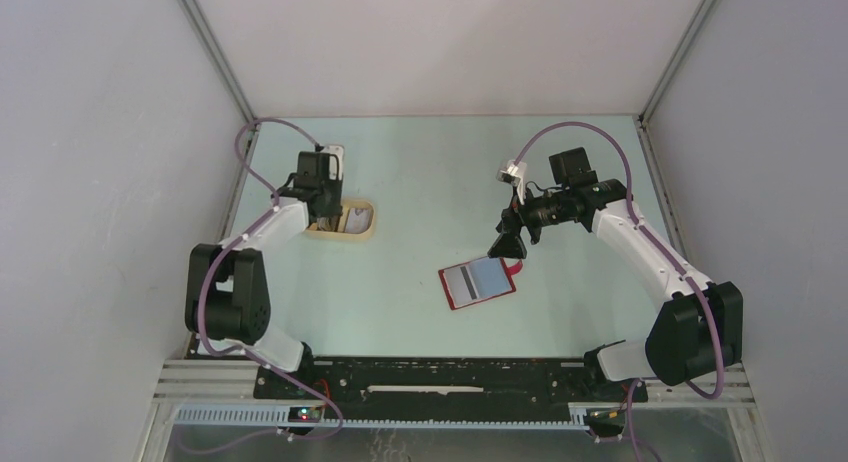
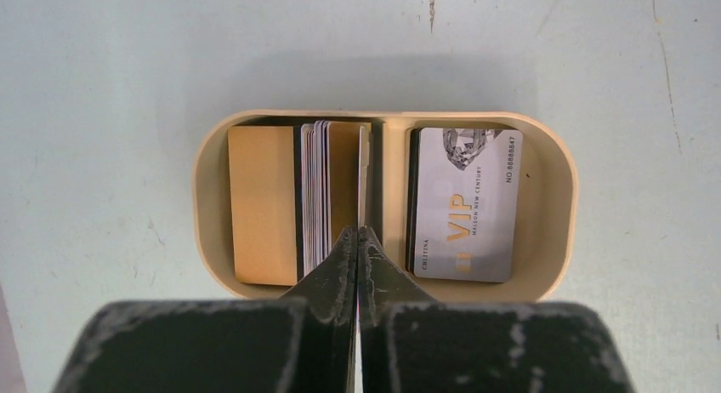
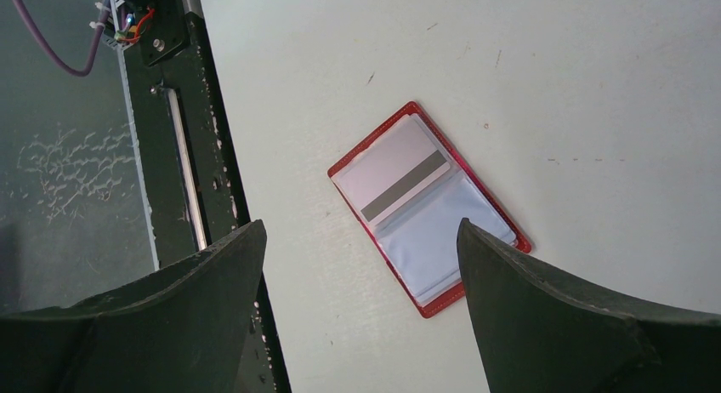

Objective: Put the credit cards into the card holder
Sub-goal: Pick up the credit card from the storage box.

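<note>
The credit cards sit in a tan oval tray [image 2: 568,197]: a golden one [image 2: 262,204] and several on edge in its left half, a silver VIP card [image 2: 468,206] in its right half. My left gripper [image 2: 358,233] is over the tray [image 1: 368,232], shut on a thin card seen edge-on [image 2: 364,180] beside the divider. The red card holder [image 3: 442,304] lies open on the table [image 1: 478,282], with a white grey-striped card [image 3: 395,172] in one half. My right gripper [image 3: 359,227] hovers open well above the table near the holder's far end [image 1: 508,244], holding nothing.
A black rail [image 3: 170,155] runs along the table's near edge between the arm bases [image 1: 450,377]. Grey walls close in the table on the left, back and right. The tray stands near the left wall.
</note>
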Motion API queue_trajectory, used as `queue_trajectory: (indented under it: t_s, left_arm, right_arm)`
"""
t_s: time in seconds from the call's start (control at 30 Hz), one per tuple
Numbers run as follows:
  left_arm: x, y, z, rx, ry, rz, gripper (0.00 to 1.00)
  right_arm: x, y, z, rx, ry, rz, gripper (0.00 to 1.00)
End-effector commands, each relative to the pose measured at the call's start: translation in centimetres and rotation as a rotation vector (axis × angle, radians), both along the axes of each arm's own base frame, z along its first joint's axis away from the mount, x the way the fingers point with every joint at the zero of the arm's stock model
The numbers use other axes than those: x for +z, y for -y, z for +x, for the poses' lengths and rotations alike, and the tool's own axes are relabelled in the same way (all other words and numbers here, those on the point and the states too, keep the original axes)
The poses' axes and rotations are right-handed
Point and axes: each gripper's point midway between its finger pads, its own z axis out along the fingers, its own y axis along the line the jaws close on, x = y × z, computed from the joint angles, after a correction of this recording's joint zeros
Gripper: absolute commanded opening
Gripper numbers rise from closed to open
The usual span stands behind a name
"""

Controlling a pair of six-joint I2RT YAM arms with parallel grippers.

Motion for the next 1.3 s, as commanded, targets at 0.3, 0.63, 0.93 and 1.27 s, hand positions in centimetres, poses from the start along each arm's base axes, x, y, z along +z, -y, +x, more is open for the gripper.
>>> queue_trajectory:
  t_s: [0.3, 0.63, 0.93, 1.27]
  left_arm:
    - [3.6, 0.4, -1.1, 0.06, 0.139, -0.108, 0.0]
    - [4.9, 1.4, -1.2, 0.056, 0.193, -0.184, 0.0]
    - [7.2, 5.1, -1.6, -0.04, 0.26, -0.384, 0.0]
    - [10.5, 10.4, -3.7, -0.18, 0.341, -0.578, 0.0]
  right_arm:
    - [0.4, -0.7, -0.4, 0.033, -0.002, 0.02, 0.92]
    - [-0.5, -1.6, -0.6, 0.052, -0.056, 0.026, 0.91]
    - [-1.2, -2.9, -0.4, 0.057, -0.172, 0.085, 0.89]
    - [-1.3, -3.1, -0.3, 0.053, -0.195, 0.1, 0.88]
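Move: Over the storage box, the left hand still pinches one card on edge. The open card holder lies some 33 cm to its right, 14 cm back and 7 cm below; the box's middle is about 1 cm ahead, 1 cm right and 5 cm down, and the VIP card about 5 cm right and 1 cm ahead. From the right hand, the holder lies roughly 5 cm left, 3 cm back and 16 cm below. Drawing the pinched card up out of the box, the left hand rises about 4 cm, easing back slightly, then swings right over the VIP-card side while still climbing, ending some 8 cm higher and 8 cm right. Its left side dips and the fingertips tilt up, about 30 degrees in all, grip kept shut. The open right hand sinks and shifts left a few centimetres towards the card holder, tipping slightly. ##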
